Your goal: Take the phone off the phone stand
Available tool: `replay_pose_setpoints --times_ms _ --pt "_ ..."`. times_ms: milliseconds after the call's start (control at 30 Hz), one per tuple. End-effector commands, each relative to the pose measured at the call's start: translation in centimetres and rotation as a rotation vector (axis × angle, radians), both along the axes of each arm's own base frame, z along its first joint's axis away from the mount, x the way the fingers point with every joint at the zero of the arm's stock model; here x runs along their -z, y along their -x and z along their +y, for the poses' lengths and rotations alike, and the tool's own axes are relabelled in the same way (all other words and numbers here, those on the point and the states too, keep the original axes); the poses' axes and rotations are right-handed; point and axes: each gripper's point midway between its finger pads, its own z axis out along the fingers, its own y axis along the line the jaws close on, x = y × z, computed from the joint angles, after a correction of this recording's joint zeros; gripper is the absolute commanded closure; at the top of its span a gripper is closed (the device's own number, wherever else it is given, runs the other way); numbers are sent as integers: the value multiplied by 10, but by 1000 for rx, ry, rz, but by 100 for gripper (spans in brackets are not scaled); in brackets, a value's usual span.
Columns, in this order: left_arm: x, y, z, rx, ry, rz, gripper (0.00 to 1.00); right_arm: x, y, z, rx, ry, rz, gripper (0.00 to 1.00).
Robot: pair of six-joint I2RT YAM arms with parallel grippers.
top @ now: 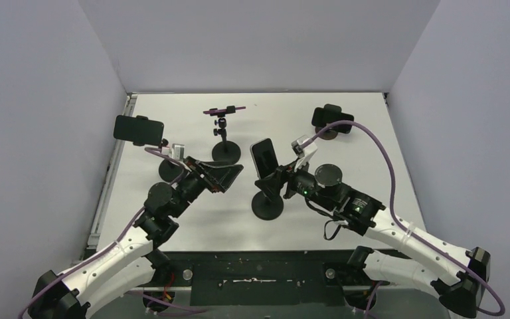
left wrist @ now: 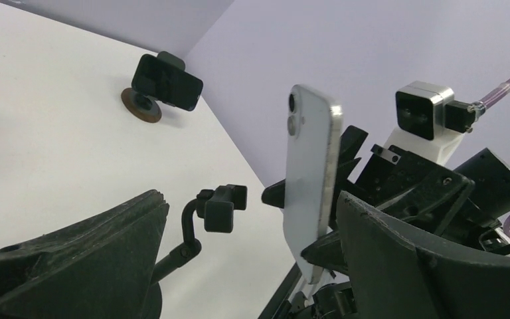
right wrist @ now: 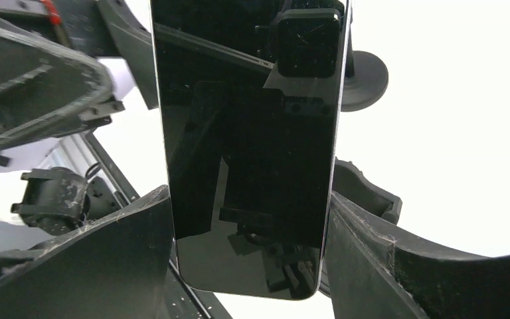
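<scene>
The phone [top: 263,157] stands upright, dark screen toward the right arm and pale back [left wrist: 311,179] toward the left arm. My right gripper [top: 277,177] is shut on its lower part, a finger against each long edge [right wrist: 246,249]. A black phone stand [top: 267,207] with a round base sits just below it. In the left wrist view its clamp [left wrist: 222,207] is empty, a gap away from the phone. My left gripper [top: 229,174] is wide open [left wrist: 252,199], facing the phone's back with nothing between its fingers.
Three other stands are on the table: one at the left holding a black phone [top: 138,129], one at the back middle [top: 226,149] holding a purple-edged phone [top: 224,109], and one at the back right holding a black phone [top: 332,119], [left wrist: 168,81]. Walls enclose three sides.
</scene>
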Motion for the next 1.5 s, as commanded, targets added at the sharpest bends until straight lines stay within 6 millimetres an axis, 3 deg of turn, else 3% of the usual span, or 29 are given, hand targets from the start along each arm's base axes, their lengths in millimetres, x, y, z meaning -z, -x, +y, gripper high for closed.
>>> replay_pose_setpoints --times_ms 0,200,500,767,1033,1067,1167,1233,1367,1467 --pt "-27 -4 1 -20 -71 -27 3 -42 -16 14 37 -82 -95 100" --pt "-50 -5 -16 51 -77 -29 5 -52 -19 32 39 -94 -131 100" --pt "-44 -7 -38 142 -119 4 30 -58 -14 45 44 -94 -162 100" --pt "-45 -1 -36 156 -97 -15 59 -58 -19 42 107 -102 -166 100" --pt "-45 -4 -36 143 -121 -23 100 -52 -17 53 102 -67 -162 100" --pt "-44 -5 -35 133 -132 -23 100 -52 -16 53 97 -67 -162 92" --pt "-39 -9 -27 85 -165 -11 100 -53 -9 56 59 -53 -166 50" --pt "-37 -11 -21 53 -191 -9 100 -54 -6 55 46 -44 -165 30" --pt "-34 -10 -9 11 -254 -13 100 -61 1 52 11 -26 -168 3" --pt "-30 -6 1 -11 -305 -11 100 -61 7 43 -2 18 -165 0"
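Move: The phone is already off the phone stand and upright in my right hand, which holds it by its side edges; its middle is some 4 cm above that hand's grip and about 1 cm ahead. From my open left hand, that middle lies about 10 cm right, 1 cm ahead and 3 cm higher. The empty stand is about 12 cm right, 1 cm back and 17 cm below the left hand; the purple-topped stand is roughly 24 cm ahead, 7 cm left and 17 cm below it. I hand the phone across: my right hand carries it about 5 cm left while my left hand rises 4 cm, then eases right and half back down to straddle the phone's left edge. The left fingers close from wide open, pinching screen and back near mid-height; then my right fingers spread and let go, that hand rising as the left draws back slightly, rolled some 15 degrees. ##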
